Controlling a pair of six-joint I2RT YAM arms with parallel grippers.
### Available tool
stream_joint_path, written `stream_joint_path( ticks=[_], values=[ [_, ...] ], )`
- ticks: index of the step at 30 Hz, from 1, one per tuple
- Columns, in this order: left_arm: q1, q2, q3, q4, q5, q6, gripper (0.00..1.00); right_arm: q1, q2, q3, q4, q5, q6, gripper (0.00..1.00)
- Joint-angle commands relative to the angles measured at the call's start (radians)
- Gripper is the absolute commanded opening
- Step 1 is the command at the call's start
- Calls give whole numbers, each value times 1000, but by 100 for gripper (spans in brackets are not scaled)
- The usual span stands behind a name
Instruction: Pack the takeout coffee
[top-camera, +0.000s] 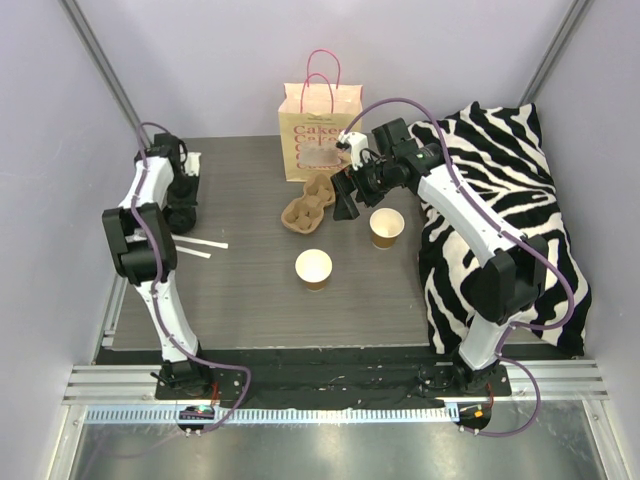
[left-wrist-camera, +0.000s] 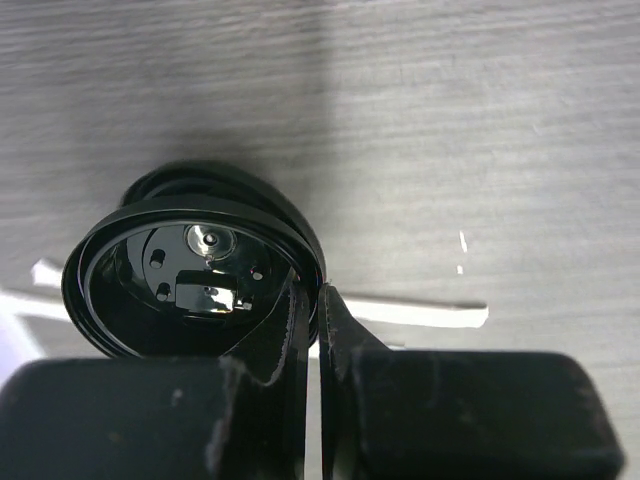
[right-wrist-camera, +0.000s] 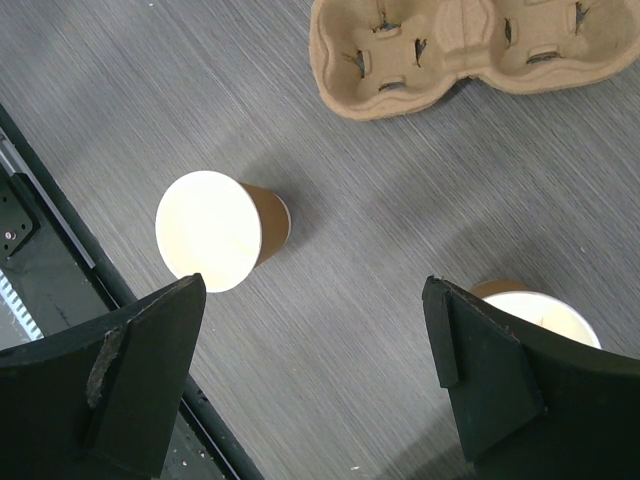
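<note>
Two open brown paper cups stand on the table, one (top-camera: 314, 268) (right-wrist-camera: 210, 230) near the middle and one (top-camera: 386, 227) (right-wrist-camera: 545, 310) to its right. A cardboard cup carrier (top-camera: 308, 203) (right-wrist-camera: 470, 50) lies in front of the paper bag (top-camera: 320, 130). My right gripper (top-camera: 350, 195) (right-wrist-camera: 315, 300) hangs open above the bare table between the cups, holding nothing. At the table's left side, my left gripper (top-camera: 183, 215) (left-wrist-camera: 312, 295) is shut on the rim of a black lid (left-wrist-camera: 190, 280); another lid seems to lie under it.
White wrapped straws (top-camera: 200, 245) (left-wrist-camera: 430, 312) lie on the table beside the lids. A zebra-patterned cloth (top-camera: 500, 200) covers the right side. The table's near edge (right-wrist-camera: 60, 260) meets a black rail.
</note>
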Motion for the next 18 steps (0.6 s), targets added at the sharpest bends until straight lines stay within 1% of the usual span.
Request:
stream_joint_path(
  ticks=[1,5,10,12,14,15,17,18],
  values=[
    [-10,-124,-29,29,-45,52,0,3,2,40,10,-16,0,100],
    [-23,-168,-70,61,-56,80,0,3,8,43,10,-19,-1,100],
    [-25,-223,-70,72,-13,72,0,3,23,70,10,-30,0,100],
    [-28,-227,-31,54,-10,75,0,3,37,81,10,-36,2,100],
    [-28,-234,6,-10,34,75,0,3,45,96,13,-51,2,100],
    [-28,-271,23,-32,166,80,0,3,51,104,15,-57,3,100],
    [-36,-317,25,-69,313,71,0,1,54,116,29,-71,7,100],
    [-52,-343,38,-86,441,69,0,3,56,121,32,-70,5,100]
  ],
)
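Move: My left hand already has a black lid pinched by its rim. The near coffee cup, where this lid may go, stands about 30 cm to my right and 16 cm back, its middle about level with my fingertips. The other black lid lies some 3 cm left and 3 cm below; the white strips lie 6 cm back and 3 cm left. The cup holder sits 29 cm right and 4 cm ahead. From my right hand, that cup is about 8 cm left, 7 cm back and 15 cm down. I carry the pinched lid up away from the other lid with my left hand, rising about 7 cm almost straight, and only at the end swing a couple of centimetres right, towards the near cup's side. My fingers stay shut on the rim while the wrist tips them outward some 10 degrees. ##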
